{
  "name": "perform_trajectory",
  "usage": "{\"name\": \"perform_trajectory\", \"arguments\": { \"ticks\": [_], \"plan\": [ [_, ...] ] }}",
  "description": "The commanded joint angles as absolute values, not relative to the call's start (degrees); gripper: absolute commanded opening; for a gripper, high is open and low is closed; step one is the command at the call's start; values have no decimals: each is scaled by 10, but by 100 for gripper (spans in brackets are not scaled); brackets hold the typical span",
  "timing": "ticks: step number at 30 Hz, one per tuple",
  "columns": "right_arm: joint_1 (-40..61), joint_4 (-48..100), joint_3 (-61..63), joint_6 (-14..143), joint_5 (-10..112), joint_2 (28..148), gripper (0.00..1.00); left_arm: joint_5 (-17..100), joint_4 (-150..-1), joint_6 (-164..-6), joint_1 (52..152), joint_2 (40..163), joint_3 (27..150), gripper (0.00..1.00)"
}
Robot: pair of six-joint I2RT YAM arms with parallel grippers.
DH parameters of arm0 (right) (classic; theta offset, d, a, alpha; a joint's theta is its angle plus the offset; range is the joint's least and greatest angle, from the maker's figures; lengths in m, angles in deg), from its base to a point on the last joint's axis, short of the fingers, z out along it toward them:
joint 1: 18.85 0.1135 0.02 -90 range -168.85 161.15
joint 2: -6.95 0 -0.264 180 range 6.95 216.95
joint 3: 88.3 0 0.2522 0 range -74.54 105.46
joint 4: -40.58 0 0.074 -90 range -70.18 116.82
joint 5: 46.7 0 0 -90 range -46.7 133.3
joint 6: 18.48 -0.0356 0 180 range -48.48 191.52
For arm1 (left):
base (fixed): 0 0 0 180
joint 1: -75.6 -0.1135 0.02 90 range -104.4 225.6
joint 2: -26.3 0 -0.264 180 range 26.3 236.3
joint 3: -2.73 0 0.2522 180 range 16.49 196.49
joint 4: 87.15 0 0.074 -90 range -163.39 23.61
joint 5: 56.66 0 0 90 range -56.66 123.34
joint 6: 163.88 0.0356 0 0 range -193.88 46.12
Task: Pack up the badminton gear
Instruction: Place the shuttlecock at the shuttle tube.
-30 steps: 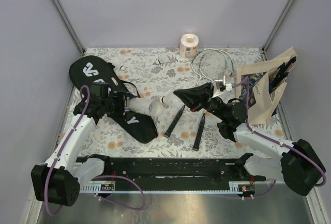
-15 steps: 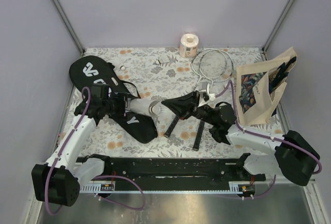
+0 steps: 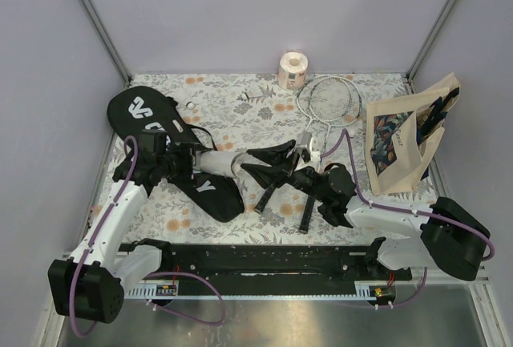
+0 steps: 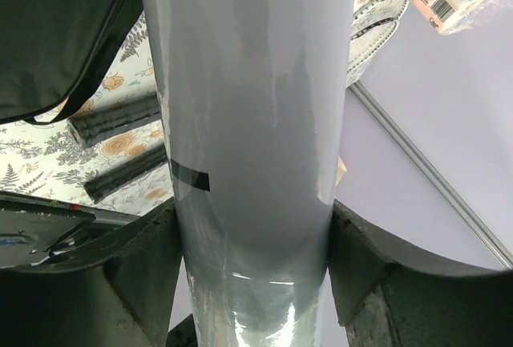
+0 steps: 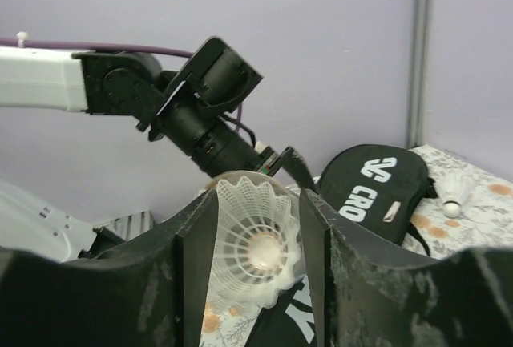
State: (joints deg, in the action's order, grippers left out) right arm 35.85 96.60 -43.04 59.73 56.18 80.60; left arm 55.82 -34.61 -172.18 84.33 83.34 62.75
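Observation:
My left gripper (image 3: 186,159) (image 4: 252,283) is shut on the white tube (image 3: 215,161) (image 4: 248,123), which lies nearly level with its mouth to the right. My right gripper (image 3: 248,163) (image 5: 258,259) is at that mouth, its jaws apart. A white shuttlecock (image 5: 255,247) sits between them against the tube's rim. The black racket bag (image 3: 172,143) (image 5: 373,191) lies under the left arm. Two rackets (image 3: 329,98) lie with their black handles (image 3: 271,191) toward me.
A beige tote bag (image 3: 401,143) leans at the right wall. A pinkish paper roll (image 3: 292,70) stands at the back. Loose shuttlecocks (image 3: 191,106) (image 3: 248,93) lie on the floral cloth near the bag's far end.
My right arm has carried the shuttlecock left to the tube's mouth, and its jaws have parted. The left arm and tube have stayed put.

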Motion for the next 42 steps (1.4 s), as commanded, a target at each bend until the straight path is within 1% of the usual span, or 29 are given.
{"name": "perform_trajectory", "arguments": {
  "ticks": [1, 3, 5, 8, 11, 15, 19, 23, 26, 30, 33, 35, 37, 40, 42],
  "plan": [
    [359, 921, -421, 619, 498, 756, 55, 577, -382, -1718, 842, 816, 631, 64],
    [359, 874, -419, 619, 492, 738, 58, 574, -383, -1718, 842, 814, 631, 64],
    [359, 827, -418, 616, 485, 719, 64, 572, -383, -1716, 843, 814, 632, 64],
    [359, 708, -393, 615, 480, 690, 68, 568, -383, -1715, 843, 810, 630, 64],
    [359, 609, -356, 618, 494, 692, 69, 565, -383, -1714, 843, 808, 631, 64],
    [359, 572, -326, 605, 500, 713, 69, 561, -383, -1709, 843, 805, 637, 64],
    [359, 514, -275, 585, 485, 749, 65, 556, -383, -1704, 843, 798, 633, 63],
    [360, 450, -238, 561, 445, 765, 64, 535, -380, -1701, 843, 787, 626, 64],
    [358, 402, -216, 555, 408, 766, 66, 511, -379, -1700, 843, 775, 625, 64],
    [358, 351, -197, 575, 418, 742, 74, 467, -374, -1692, 841, 759, 624, 64],
    [353, 288, -176, 625, 428, 712, 86, 447, -371, -1687, 833, 750, 617, 64],
    [335, 233, -163, 646, 420, 698, 88, 443, -373, -1678, 826, 747, 612, 64],
    [292, 190, -150, 642, 428, 687, 88, 437, -372, -1664, 821, 748, 611, 64],
    [209, 179, -159, 641, 429, 669, 88, 435, -369, -1644, 814, 749, 608, 64],
    [164, 175, -163, 656, 394, 681, 88, 435, -369, -1627, 812, 751, 608, 64]
  ]
}}
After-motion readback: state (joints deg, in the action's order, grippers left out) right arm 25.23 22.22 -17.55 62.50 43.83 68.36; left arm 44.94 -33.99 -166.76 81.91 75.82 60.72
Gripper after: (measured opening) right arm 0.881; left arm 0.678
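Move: The shuttlecock already sits at the shuttle tube's mouth, just off my right fingertips, about 4 cm to the left, 1 cm ahead and level with that hand. Some 31 cm below my right hand lie the nearer racket's handle, 10 cm ahead and 8 cm right, and the bag's middle, 20 cm ahead and 22 cm left. From my left hand, gripping the tube, the shuttlecock is roughly 10 cm right, level fore and aft, and 10 cm higher. I back my already loosened right hand off the tube's mouth, opening it almost fully: first 2 cm right, then forward and down, tipping the fingers downward some 30 degrees, and last a quick sweep right and forward with a slight rise, ending about 8 cm right and 8 cm forward. My left hand keeps its grip on the tube and late on carries it 4 cm left, rolling so the mouth end dips. ##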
